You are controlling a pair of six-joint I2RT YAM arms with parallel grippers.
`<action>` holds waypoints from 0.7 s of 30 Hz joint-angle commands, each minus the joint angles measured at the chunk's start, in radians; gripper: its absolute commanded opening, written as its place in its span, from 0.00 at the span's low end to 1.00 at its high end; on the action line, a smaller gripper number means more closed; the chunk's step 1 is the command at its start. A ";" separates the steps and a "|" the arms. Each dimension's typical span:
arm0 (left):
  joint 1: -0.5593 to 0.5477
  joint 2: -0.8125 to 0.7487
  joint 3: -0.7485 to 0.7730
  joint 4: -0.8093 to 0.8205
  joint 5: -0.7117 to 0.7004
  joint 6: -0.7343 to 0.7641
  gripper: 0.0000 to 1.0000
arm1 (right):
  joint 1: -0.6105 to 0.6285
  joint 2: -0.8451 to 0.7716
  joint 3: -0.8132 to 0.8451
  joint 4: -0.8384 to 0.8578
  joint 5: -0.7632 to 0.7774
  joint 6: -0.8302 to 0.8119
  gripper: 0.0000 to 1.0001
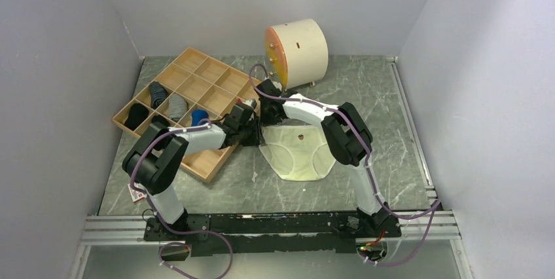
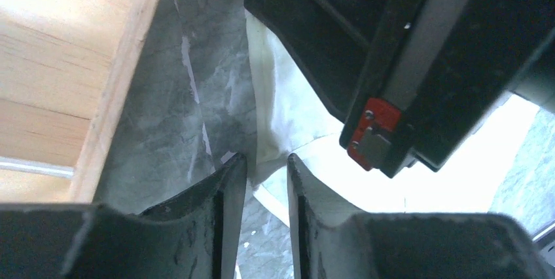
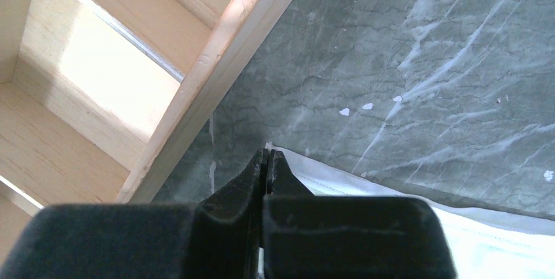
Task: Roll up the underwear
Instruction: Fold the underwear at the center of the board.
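The cream underwear (image 1: 298, 154) lies spread flat on the grey marbled table, mid-view from above. Both grippers meet at its far left corner, beside the wooden tray. My right gripper (image 1: 267, 120) is shut, its tips (image 3: 267, 154) pinching the very corner of the white cloth (image 3: 471, 240). My left gripper (image 1: 252, 136) stands a little open; in its wrist view the tips (image 2: 267, 161) straddle the cloth's edge (image 2: 285, 112) with a narrow gap. The right arm's black housing (image 2: 406, 63) hangs close above it.
A wooden divided tray (image 1: 213, 167) sits left of the underwear, holding dark rolled socks (image 1: 157, 92) and a blue roll (image 1: 199, 117). Its rim (image 3: 229, 50) runs close to both grippers. A white drum with an orange face (image 1: 298, 53) stands at the back. Walls enclose three sides.
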 commanded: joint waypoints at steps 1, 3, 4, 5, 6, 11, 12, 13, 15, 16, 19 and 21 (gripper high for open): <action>0.001 0.015 -0.025 -0.047 -0.005 -0.005 0.32 | -0.001 0.014 0.021 0.000 -0.024 0.009 0.00; 0.001 0.016 -0.028 -0.046 -0.008 -0.010 0.26 | -0.005 0.010 0.016 0.000 -0.028 0.011 0.00; 0.001 0.014 -0.029 -0.046 -0.010 -0.012 0.23 | -0.007 0.009 0.014 0.001 -0.034 0.011 0.00; 0.002 0.012 -0.031 -0.045 -0.013 -0.014 0.20 | -0.010 0.006 0.011 0.005 -0.043 0.011 0.00; 0.001 0.010 -0.031 -0.043 -0.012 -0.013 0.18 | -0.013 0.002 0.009 0.010 -0.058 0.011 0.00; 0.001 -0.019 -0.005 -0.035 0.021 0.012 0.05 | -0.030 -0.039 -0.009 0.041 -0.137 0.019 0.00; 0.001 -0.031 0.008 -0.043 0.026 0.020 0.05 | -0.036 -0.055 -0.016 0.051 -0.155 0.023 0.00; 0.001 -0.046 0.020 -0.055 0.023 0.031 0.05 | -0.046 -0.071 -0.026 0.062 -0.171 0.027 0.00; 0.001 -0.076 0.047 -0.089 0.019 0.045 0.05 | -0.065 -0.110 -0.053 0.088 -0.195 0.037 0.00; 0.001 -0.089 0.064 -0.105 0.022 0.055 0.05 | -0.076 -0.128 -0.069 0.100 -0.210 0.041 0.00; 0.001 -0.107 0.108 -0.139 0.073 0.064 0.05 | -0.113 -0.183 -0.129 0.147 -0.273 0.044 0.00; -0.004 -0.111 0.125 -0.129 0.127 0.049 0.05 | -0.143 -0.213 -0.166 0.171 -0.318 0.039 0.00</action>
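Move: The underwear's leg-hole corner on its left side sits right between your left fingertips, barely 1 cm below. From that hand, the held waistband corner is some 5 cm ahead, the bear print 12 cm right and 1 cm ahead, and the tray's middle 20 cm left and 9 cm ahead. From the right hand, which already pinches that waistband corner, the underwear's centre lies about 11 cm right and 9 cm back, the print 11 cm right and 4 cm back. Shut the left fingers on the leg-hole corner, settling slightly down, then lift it about 3 cm. Keep the right fingers shut on the waistband corner, tilt them some 10 degrees so the tips point more to the left, and raise that corner about 2 cm while easing it a good 1 cm right, towards the print. ##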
